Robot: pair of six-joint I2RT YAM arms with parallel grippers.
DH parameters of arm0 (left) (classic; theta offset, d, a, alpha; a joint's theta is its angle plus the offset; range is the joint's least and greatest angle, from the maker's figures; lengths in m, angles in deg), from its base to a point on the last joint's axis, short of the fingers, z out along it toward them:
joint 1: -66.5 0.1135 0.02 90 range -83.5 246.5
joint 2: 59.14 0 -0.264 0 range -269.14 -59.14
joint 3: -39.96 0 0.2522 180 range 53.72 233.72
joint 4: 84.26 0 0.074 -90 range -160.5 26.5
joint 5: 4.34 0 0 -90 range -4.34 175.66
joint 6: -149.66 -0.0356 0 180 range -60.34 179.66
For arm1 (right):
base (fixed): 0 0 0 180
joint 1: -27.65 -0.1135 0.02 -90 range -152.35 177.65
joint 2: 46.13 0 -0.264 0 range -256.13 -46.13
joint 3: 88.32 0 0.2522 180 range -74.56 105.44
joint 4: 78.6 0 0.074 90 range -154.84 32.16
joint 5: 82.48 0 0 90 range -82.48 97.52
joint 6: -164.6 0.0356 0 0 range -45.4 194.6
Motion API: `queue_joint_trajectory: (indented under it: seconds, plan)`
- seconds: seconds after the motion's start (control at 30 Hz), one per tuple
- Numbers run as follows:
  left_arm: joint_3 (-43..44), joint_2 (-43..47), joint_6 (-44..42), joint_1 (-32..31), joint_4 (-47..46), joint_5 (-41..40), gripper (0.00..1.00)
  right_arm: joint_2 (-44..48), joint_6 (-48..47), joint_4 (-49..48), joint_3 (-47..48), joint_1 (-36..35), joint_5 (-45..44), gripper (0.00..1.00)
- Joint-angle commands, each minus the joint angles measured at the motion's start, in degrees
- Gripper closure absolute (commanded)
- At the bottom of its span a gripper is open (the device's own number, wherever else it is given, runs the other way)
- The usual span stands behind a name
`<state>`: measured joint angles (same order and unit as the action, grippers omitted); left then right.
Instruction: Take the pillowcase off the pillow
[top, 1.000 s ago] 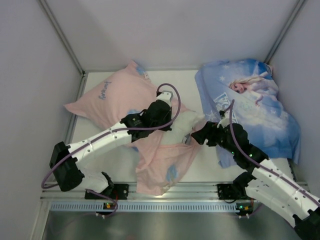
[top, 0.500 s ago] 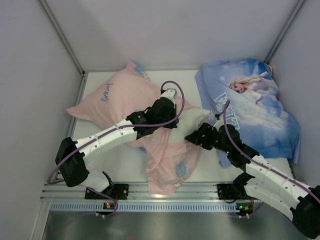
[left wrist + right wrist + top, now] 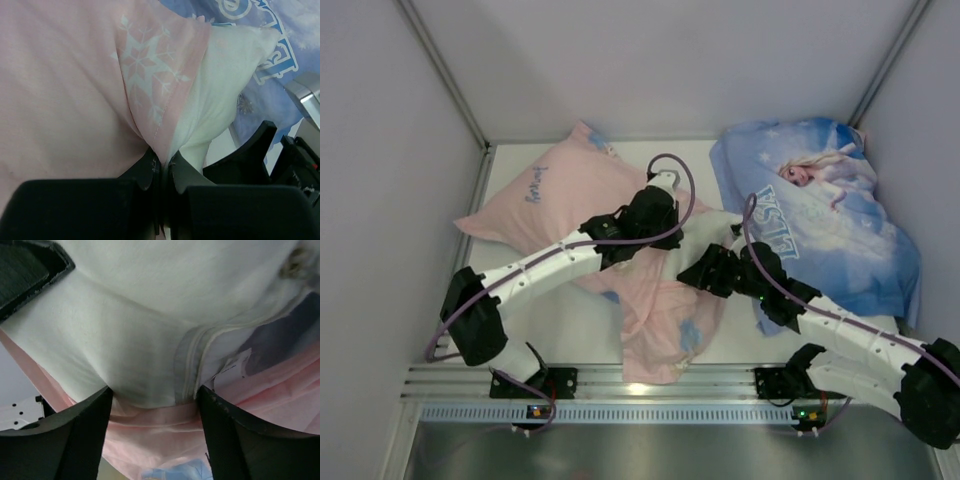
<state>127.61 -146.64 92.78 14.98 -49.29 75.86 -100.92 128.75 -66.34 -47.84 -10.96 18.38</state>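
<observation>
The pillowcase (image 3: 560,195) lies pink side out across the left middle, its loose end (image 3: 665,325) bunched toward the front. The white pillow (image 3: 712,228) sticks out of its open end. My left gripper (image 3: 667,230) is shut on the pink hem (image 3: 165,125) at the opening, right beside the pillow (image 3: 220,85). My right gripper (image 3: 700,268) has the exposed pillow end (image 3: 150,315) between its spread fingers (image 3: 75,435), with pink fabric (image 3: 150,440) below. The rest of the pillow is hidden inside the case.
A second pillow in a blue Elsa print (image 3: 830,215) lies at the back right, touching the white pillow's end; it also shows in the left wrist view (image 3: 280,55). Grey walls close in both sides and the back. A metal rail (image 3: 650,385) runs along the front edge.
My left gripper has moved back and right with the hem. My right gripper has moved left to the pillow end. The loose pink fabric has shifted right.
</observation>
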Motion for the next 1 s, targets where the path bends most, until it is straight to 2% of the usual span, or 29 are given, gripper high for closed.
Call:
queue_joint_trajectory:
  seconds: [0.0, 0.07, 0.1, 0.17, 0.2, 0.27, 0.37, 0.57, 0.77, 0.97]
  plan:
    - [5.56, -0.47, 0.71, 0.90, -6.62, 2.68, 1.00, -1.02, 0.69, -5.18, 2.11, -4.53, -0.30, 0.37]
    - [7.22, -1.17, 0.45, 2.04, -6.01, 3.12, 1.00, -1.11, 1.22, -5.27, 1.15, -6.38, -1.18, 0.43]
    - [7.93, -1.96, 0.19, 2.48, -5.75, 3.65, 1.00, -0.59, 1.92, -5.10, 0.71, -8.39, -2.58, 0.50]
    - [9.68, -2.84, -0.08, 4.06, -4.87, 3.91, 1.00, 0.29, 2.54, -4.83, -0.61, -10.51, -4.25, 0.58]
    - [10.22, -3.54, -0.25, 4.68, -4.60, 4.18, 1.00, 0.81, 2.89, -4.31, -0.88, -12.87, -6.70, 0.68]
    - [11.36, -4.25, -0.08, 6.78, -4.34, 5.49, 1.00, 2.40, 3.07, -1.76, -1.23, -15.25, -9.61, 0.76]
    - [12.24, -5.22, 0.62, 8.72, -4.34, 6.73, 1.00, 3.11, 3.33, -0.17, -1.93, -18.86, -14.27, 1.00]
    - [12.77, -5.22, 4.75, 10.83, -5.91, 6.11, 1.00, -1.37, 3.77, -4.11, -3.78, -26.24, -16.90, 1.00]
    - [12.77, -3.56, 10.11, 11.89, -8.90, 4.71, 1.00, -11.82, 7.72, -11.41, -6.41, -35.64, -20.16, 1.00]
    - [12.77, -1.36, 16.35, 14.78, -12.07, 8.04, 1.00, -21.58, 13.17, -20.99, -8.96, -40.31, -23.33, 1.00]
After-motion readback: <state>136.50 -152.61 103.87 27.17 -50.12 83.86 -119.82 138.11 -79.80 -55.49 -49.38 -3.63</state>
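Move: The right hand's open fingers straddle the pillowcase hem, its middle about 2 cm back, 2 cm left and 2 cm below. The pillow's bare white end lies about 8 cm ahead of the right hand and 3 cm to its right, and the case's flower print about 11 cm back, straight behind. From the left hand, which already grips the case's edge, that hem lies roughly 9 cm back, 4 cm right and lower. Right fingers shut on the hem, pulling about 19 cm back, down and left; the left grip draws forward. ##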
